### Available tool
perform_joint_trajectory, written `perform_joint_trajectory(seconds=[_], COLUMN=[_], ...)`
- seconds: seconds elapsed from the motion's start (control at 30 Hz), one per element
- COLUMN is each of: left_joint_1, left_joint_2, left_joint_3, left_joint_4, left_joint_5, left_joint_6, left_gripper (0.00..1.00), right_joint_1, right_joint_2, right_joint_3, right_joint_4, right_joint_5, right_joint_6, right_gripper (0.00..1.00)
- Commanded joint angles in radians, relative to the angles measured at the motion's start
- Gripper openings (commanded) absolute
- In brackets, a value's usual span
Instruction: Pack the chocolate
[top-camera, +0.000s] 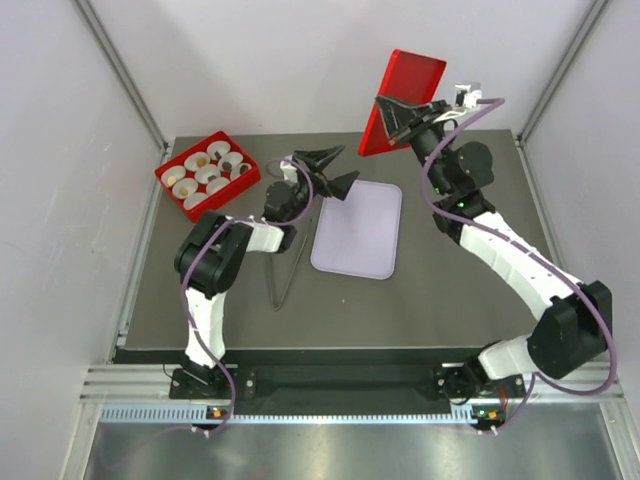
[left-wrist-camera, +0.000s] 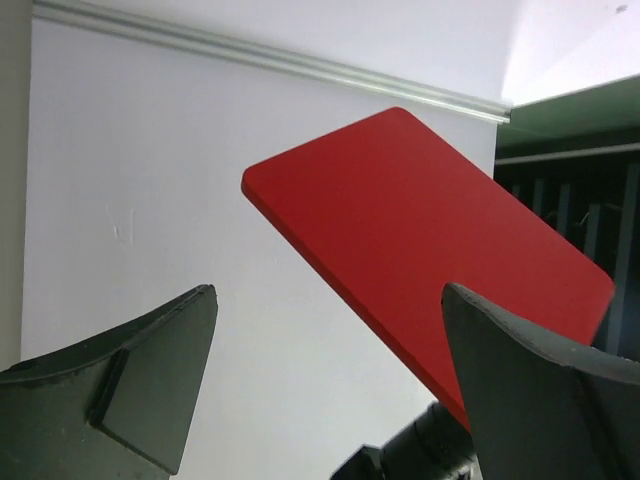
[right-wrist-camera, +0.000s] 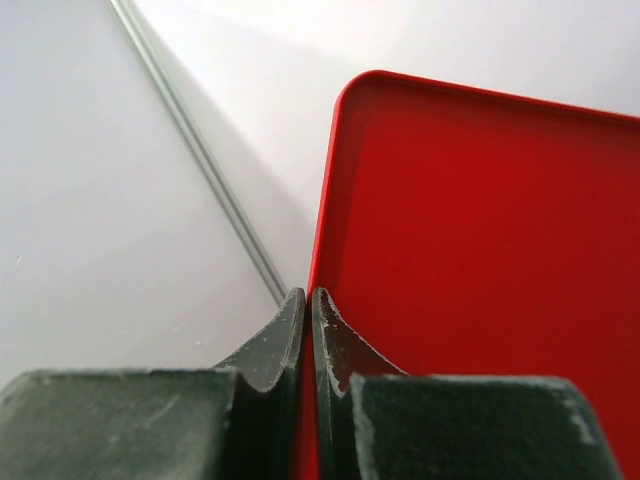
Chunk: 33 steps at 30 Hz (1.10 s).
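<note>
The chocolate (top-camera: 203, 160) shows as small brown and golden bits inside white paper cups in a red box (top-camera: 232, 198) at the back left of the table. My right gripper (top-camera: 392, 112) is raised at the back and shut on the edge of a flat red lid (top-camera: 410, 75), which it holds up tilted in the air. In the right wrist view, the right gripper (right-wrist-camera: 308, 295) pinches the rim of the lid (right-wrist-camera: 480, 250). My left gripper (top-camera: 333, 168) hovers open and empty between the box and a lilac tray. In the left wrist view, the left gripper (left-wrist-camera: 328, 300) points up at the lid (left-wrist-camera: 420, 240).
A lilac tray (top-camera: 358, 230) lies flat in the middle of the dark table. Metal tongs (top-camera: 288, 270) lie to its left, beside the left arm. White walls with metal posts close in the back and both sides.
</note>
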Motion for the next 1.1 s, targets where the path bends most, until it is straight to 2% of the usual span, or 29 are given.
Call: perform_joint_trajectory(seconds=[0.0,0.07,0.1,0.17,0.2,0.23,0.27,0.3,0.4,0.5,0.8,1.0,1.07], left_joint_1=[0.018,0.016,0.013,0.001,-0.008,-0.034,-0.052,-0.072,-0.14,-0.157,-0.172,-0.191,-0.207], left_joint_2=[-0.116,-0.15,-0.164,-0.227,-0.251,-0.28,-0.338,-0.368,-0.455,-0.48,-0.477,-0.488,-0.495], left_joint_3=[0.007,0.02,0.032,0.037,0.05,0.06,0.072,0.093,0.063,0.037,-0.054,-0.048,-0.013], left_joint_4=[0.102,-0.014,-0.068,-0.228,-0.306,-0.369,-0.506,-0.576,-0.61,-0.564,-0.472,-0.46,-0.521], left_joint_5=[0.172,0.213,0.241,0.238,0.228,0.185,0.157,0.111,0.017,0.029,0.048,0.063,0.043], left_joint_6=[0.01,0.159,0.31,0.478,0.657,0.759,0.871,1.071,1.285,1.341,1.349,1.39,1.443], left_gripper=[0.98,0.96,0.95,0.94,0.94,0.94,0.94,0.95,0.98,0.98,0.98,0.98,0.98], right_joint_1=[-0.01,-0.011,-0.01,-0.008,-0.008,-0.01,-0.01,-0.01,-0.008,-0.008,-0.008,-0.008,-0.008], right_joint_2=[-0.078,-0.082,-0.087,-0.102,-0.107,-0.116,-0.134,-0.144,-0.176,-0.193,-0.207,-0.205,-0.202], right_joint_3=[0.027,0.058,0.064,0.069,0.07,0.066,0.061,0.047,0.03,0.012,-0.006,-0.01,-0.013], right_joint_4=[-0.015,-0.093,-0.11,-0.147,-0.184,-0.201,-0.215,-0.236,-0.258,-0.266,-0.233,-0.223,-0.221], right_joint_5=[0.069,0.155,0.166,0.194,0.201,0.209,0.23,0.241,0.264,0.269,0.275,0.294,0.291], right_joint_6=[0.002,0.036,0.045,0.083,0.096,0.117,0.131,0.143,0.174,0.203,0.22,0.234,0.26], right_gripper=[0.0,0.0,0.0,0.0,0.0,0.0,0.0,0.0,0.0,0.0,0.0,0.0,0.0])
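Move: The chocolate box lies about 22 cm ahead of the right hand, 45 cm to its left and some 45 cm below; the tray's middle is roughly 5 cm ahead, 5 cm left and 47 cm below. From the left hand, the lid that the right hand holds has its middle about level ahead, 11 cm to the right and 18 cm above, while the tray lies nearly straight beneath, about 3 cm to the right and 25 cm down. Still pinching the red lid by its rim, the right hand carries it about 5 cm to the right, away from the box, its fingers swinging right by some 20 degrees. The left hand, empty and open, draws back about 10 cm and slightly right, rising and then sinking partway again, while rolling strongly about its own finger direction. ##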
